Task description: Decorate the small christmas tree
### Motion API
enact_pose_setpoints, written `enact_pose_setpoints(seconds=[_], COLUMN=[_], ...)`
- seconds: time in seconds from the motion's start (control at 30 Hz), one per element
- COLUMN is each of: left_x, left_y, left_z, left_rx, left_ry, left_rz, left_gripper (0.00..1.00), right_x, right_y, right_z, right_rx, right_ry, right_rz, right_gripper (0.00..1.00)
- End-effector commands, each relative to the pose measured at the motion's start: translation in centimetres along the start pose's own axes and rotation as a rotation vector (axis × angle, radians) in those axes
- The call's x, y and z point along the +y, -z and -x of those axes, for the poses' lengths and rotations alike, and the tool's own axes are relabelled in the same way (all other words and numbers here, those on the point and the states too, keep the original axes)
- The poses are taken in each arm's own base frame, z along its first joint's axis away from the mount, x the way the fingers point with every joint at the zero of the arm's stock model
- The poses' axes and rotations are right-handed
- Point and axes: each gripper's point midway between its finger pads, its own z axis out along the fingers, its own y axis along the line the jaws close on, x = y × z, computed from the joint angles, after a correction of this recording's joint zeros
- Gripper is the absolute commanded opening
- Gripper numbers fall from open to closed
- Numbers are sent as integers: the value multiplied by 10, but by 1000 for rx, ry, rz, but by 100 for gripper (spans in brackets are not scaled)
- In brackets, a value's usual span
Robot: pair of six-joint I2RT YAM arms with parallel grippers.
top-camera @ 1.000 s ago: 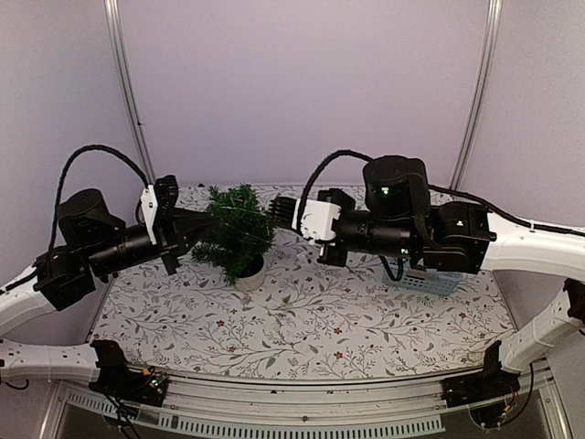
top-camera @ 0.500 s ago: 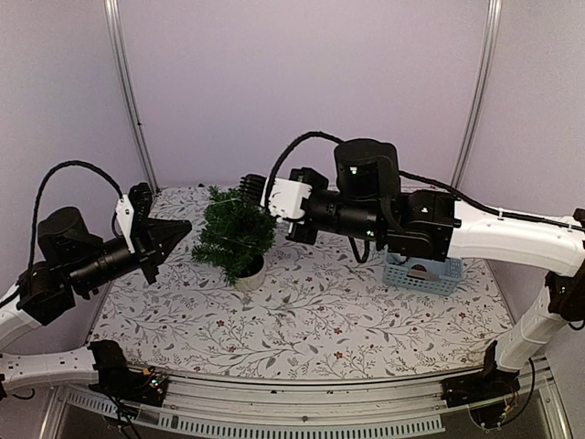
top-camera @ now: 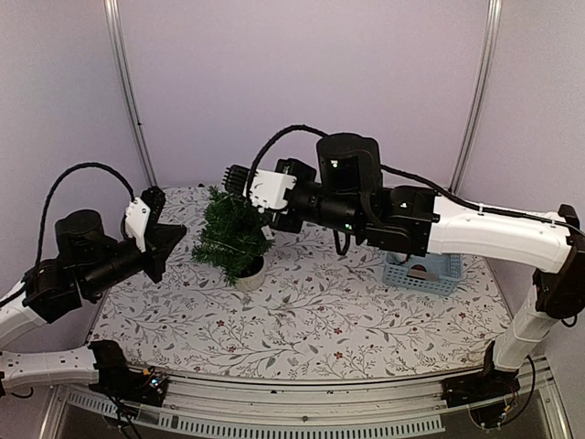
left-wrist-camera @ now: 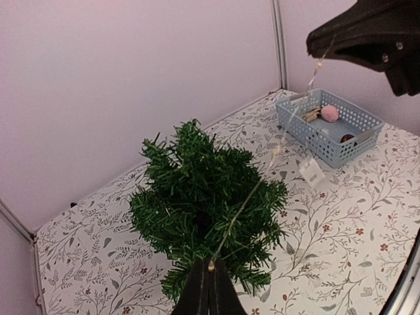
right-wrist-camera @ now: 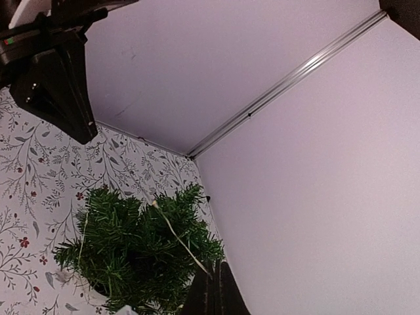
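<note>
The small christmas tree (top-camera: 233, 236), bushy and dark green in a round white pot (top-camera: 250, 273), stands at the table's back left. My left gripper (top-camera: 186, 237) hangs just left of it, shut on one end of a thin wire light string (left-wrist-camera: 244, 200). The string runs over the branches and up to my right gripper (top-camera: 234, 176), which is shut on its other part above the tree's top. In the left wrist view the left gripper (left-wrist-camera: 210, 267) pinches the wire at a small bulb. In the right wrist view the right gripper (right-wrist-camera: 220, 281) pinches it beside the tree (right-wrist-camera: 134, 252).
A light blue basket (top-camera: 422, 273) stands at the right, partly behind my right arm; it (left-wrist-camera: 354, 118) holds a pink ball (left-wrist-camera: 329, 113) and other small ornaments. A white tag (left-wrist-camera: 312, 172) hangs on the string. Purple walls close the back and sides.
My left gripper has drawn back left, off the tree. My right arm has swung left and back, from the tree's right side to above its top, carrying the string.
</note>
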Motion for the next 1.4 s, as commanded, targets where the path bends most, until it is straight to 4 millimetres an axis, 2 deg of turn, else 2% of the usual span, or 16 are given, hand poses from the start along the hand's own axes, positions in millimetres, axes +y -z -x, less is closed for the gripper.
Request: enact_pose_setpoints(seconds=[0.0, 0.13, 0.37, 0.6, 0.77, 0.87, 0.97, 1.07, 1.17, 1.3, 1.37], left_x=[18, 32, 57, 72, 80, 78, 73, 57, 58, 61, 69], left_y=[-13, -21, -28, -34, -44, -43, -31, -16, -6, -11, -16], left_z=[-25, -33, -47, -31, -34, -33, -26, -12, -4, -2, -2], left_rx=[101, 121, 159, 106, 128, 111, 65, -9, -38, -20, -7], left_ry=[18, 59, 120, 143, 154, 160, 157, 155, 178, 196, 207], left_rz=[97, 126, 167, 189, 197, 176, 148, 66, 69, 81, 120], left_gripper=[0, 0, 0, 0, 0, 0, 0, 0, 0, 0, 0], right_x=[-48, -66, -81, -98, -107, -107, -100, -103, -112, -119, -120], right_y=[-2, -5, -23, -31, -38, -41, -40, -29, -19, -12, -13], right_z=[0, -6, -18, -17, -22, -25, -23, -14, -4, 5, 4], right_rx=[25, 45, 57, 28, 28, 29, 9, -28, -56, -81, -77], right_ry=[0, 11, 19, 31, 37, 42, 40, 23, 14, 12, 18], right_rz=[-182, -248, -333, -434, -457, -454, -425, -415, -428, -443, -450], right_gripper=[0, 0, 1, 0, 0, 0, 0, 0, 0, 0, 0])
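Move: The light string is already pinched in both my hands. The tree's middle lies about 8 cm ahead of my right hand, 9 cm to its left and some 21 cm below; its top is only a little lower than this hand. The string's white tag hangs roughly 10 cm straight under my right hand. From my left hand the tree's middle is about 10 cm ahead, 8 cm to the right and 14 cm down. With both grippers staying shut on the light string, I carry it forward along the upper part of the tree, each hand going out about 8 cm. My right hand swings clockwise and tips up some 10 degrees, then lifts about 2 cm. My left hand also shifts 3 cm left, then draws back about 4 cm while rising. ##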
